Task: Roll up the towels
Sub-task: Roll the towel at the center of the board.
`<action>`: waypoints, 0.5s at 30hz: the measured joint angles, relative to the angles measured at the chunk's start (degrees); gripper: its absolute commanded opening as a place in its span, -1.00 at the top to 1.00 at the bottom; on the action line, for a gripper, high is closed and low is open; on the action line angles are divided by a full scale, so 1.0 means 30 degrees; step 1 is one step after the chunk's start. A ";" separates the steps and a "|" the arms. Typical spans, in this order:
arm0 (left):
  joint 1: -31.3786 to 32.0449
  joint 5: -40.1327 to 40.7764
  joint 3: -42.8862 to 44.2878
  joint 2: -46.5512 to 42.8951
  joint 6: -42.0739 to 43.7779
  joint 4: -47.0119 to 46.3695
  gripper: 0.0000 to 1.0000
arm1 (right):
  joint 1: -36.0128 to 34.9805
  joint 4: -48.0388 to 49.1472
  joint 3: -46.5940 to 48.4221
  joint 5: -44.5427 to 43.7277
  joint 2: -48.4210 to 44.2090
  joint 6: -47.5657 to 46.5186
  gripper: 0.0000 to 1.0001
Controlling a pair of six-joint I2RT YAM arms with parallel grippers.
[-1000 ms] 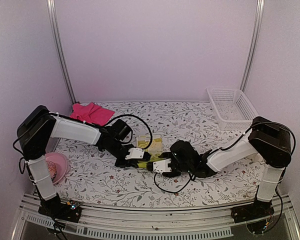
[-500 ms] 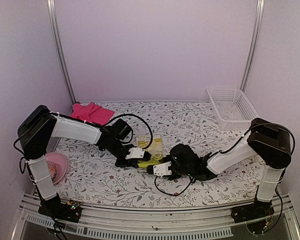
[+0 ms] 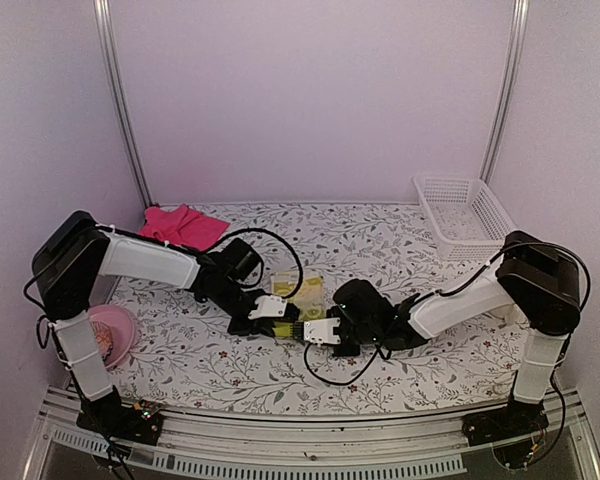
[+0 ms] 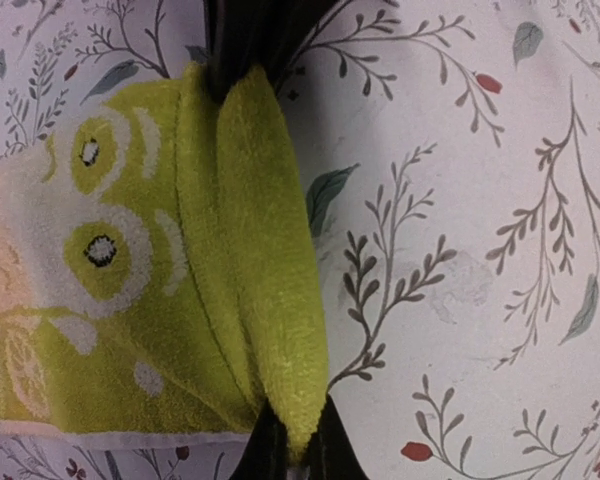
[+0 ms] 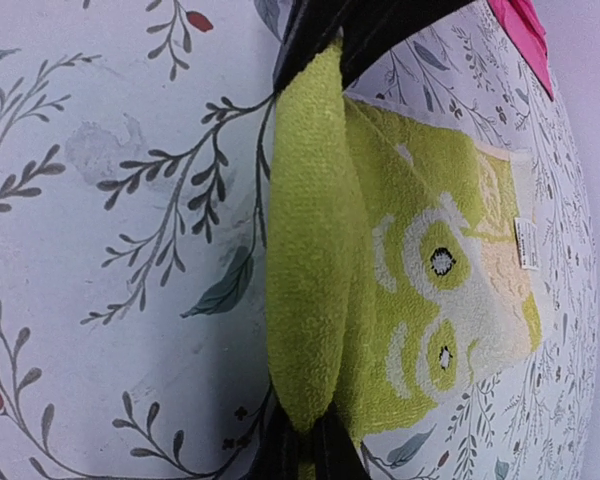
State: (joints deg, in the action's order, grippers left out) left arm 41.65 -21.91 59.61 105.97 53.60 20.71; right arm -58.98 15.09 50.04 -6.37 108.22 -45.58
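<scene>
The yellow-green towel (image 3: 308,292) lies flat mid-table, its near edge turned up into a thick fold (image 4: 265,290). My left gripper (image 3: 292,314) (image 4: 295,452) is shut on one end of that fold. My right gripper (image 3: 304,324) (image 5: 306,452) is shut on the opposite end of the fold (image 5: 310,280), and the two grippers face each other along it. Each wrist view shows the other gripper's black fingers (image 4: 248,40) (image 5: 365,30) at the top. The pink towel (image 3: 185,225) (image 5: 525,30) lies crumpled at the back left, away from both grippers.
A pink bowl (image 3: 115,335) sits at the near left beside the left arm's base. A white slatted basket (image 3: 465,215) stands at the back right. Black cables loop from both wrists over the floral tablecloth (image 3: 380,245).
My right gripper has shut on the end of the towel's folded edge. The left gripper has kept its grip and place.
</scene>
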 measured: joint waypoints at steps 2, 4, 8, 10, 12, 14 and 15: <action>-0.0073 0.0000 -0.0182 -0.0204 -0.0029 0.0022 0.70 | 0.0211 -0.0918 0.0393 0.0816 -0.0080 0.0576 0.95; -0.0219 -0.0051 -0.0423 -0.0452 -0.0036 0.0051 0.59 | 0.0364 -0.1851 0.0874 0.1698 -0.0102 0.1195 0.95; -0.0452 -0.0102 -0.0954 -0.1005 -0.0109 0.0073 0.10 | 0.0736 -0.3861 0.1858 0.3519 -0.0124 0.2390 0.95; -0.0576 -0.0095 -0.1392 -0.1406 -0.0255 -0.0095 -0.10 | 0.1013 -0.4845 0.2317 0.4357 -0.0124 0.2805 0.95; -0.0648 -0.0138 -0.1829 -0.1829 -0.0168 -0.0175 -0.17 | 0.1290 -0.5748 0.2798 0.5027 -0.0117 0.3432 0.95; -0.0648 -0.0197 -0.2302 -0.2266 -0.0153 -0.0342 -0.20 | 0.1698 -0.6564 0.3293 0.5654 -0.0117 0.4007 0.95; -0.0648 -0.0211 -0.2535 -0.2492 -0.0160 -0.0481 -0.20 | 0.1902 -0.6936 0.3548 0.5960 -0.0080 0.4269 0.95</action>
State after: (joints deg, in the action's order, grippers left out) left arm 39.70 -22.55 52.01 98.50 53.12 19.27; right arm -53.28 -5.72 60.69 11.51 107.98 -32.77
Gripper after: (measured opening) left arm 0.589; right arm 0.045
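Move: My two hands already pinch opposite ends of the green towel's rolled near edge. Its middle lies about 5 cm to the right of my left hand and 5 cm to the left of my right, level with both fore and aft and in height. The flat part of the towel is centred some 7 cm farther out, midway between the hands. The pink towel is roughly 27 cm ahead and 22 cm to the left of my left hand. I open my left fingers well apart and let go of the roll's left end, drawing that hand about 3 cm away to the left, slightly back and up. My right hand keeps its pinch on the right end and tips its fingers some 25 degrees steeper towards the table, easing back about 1.5 cm, then starting forward again with a slight rise. ##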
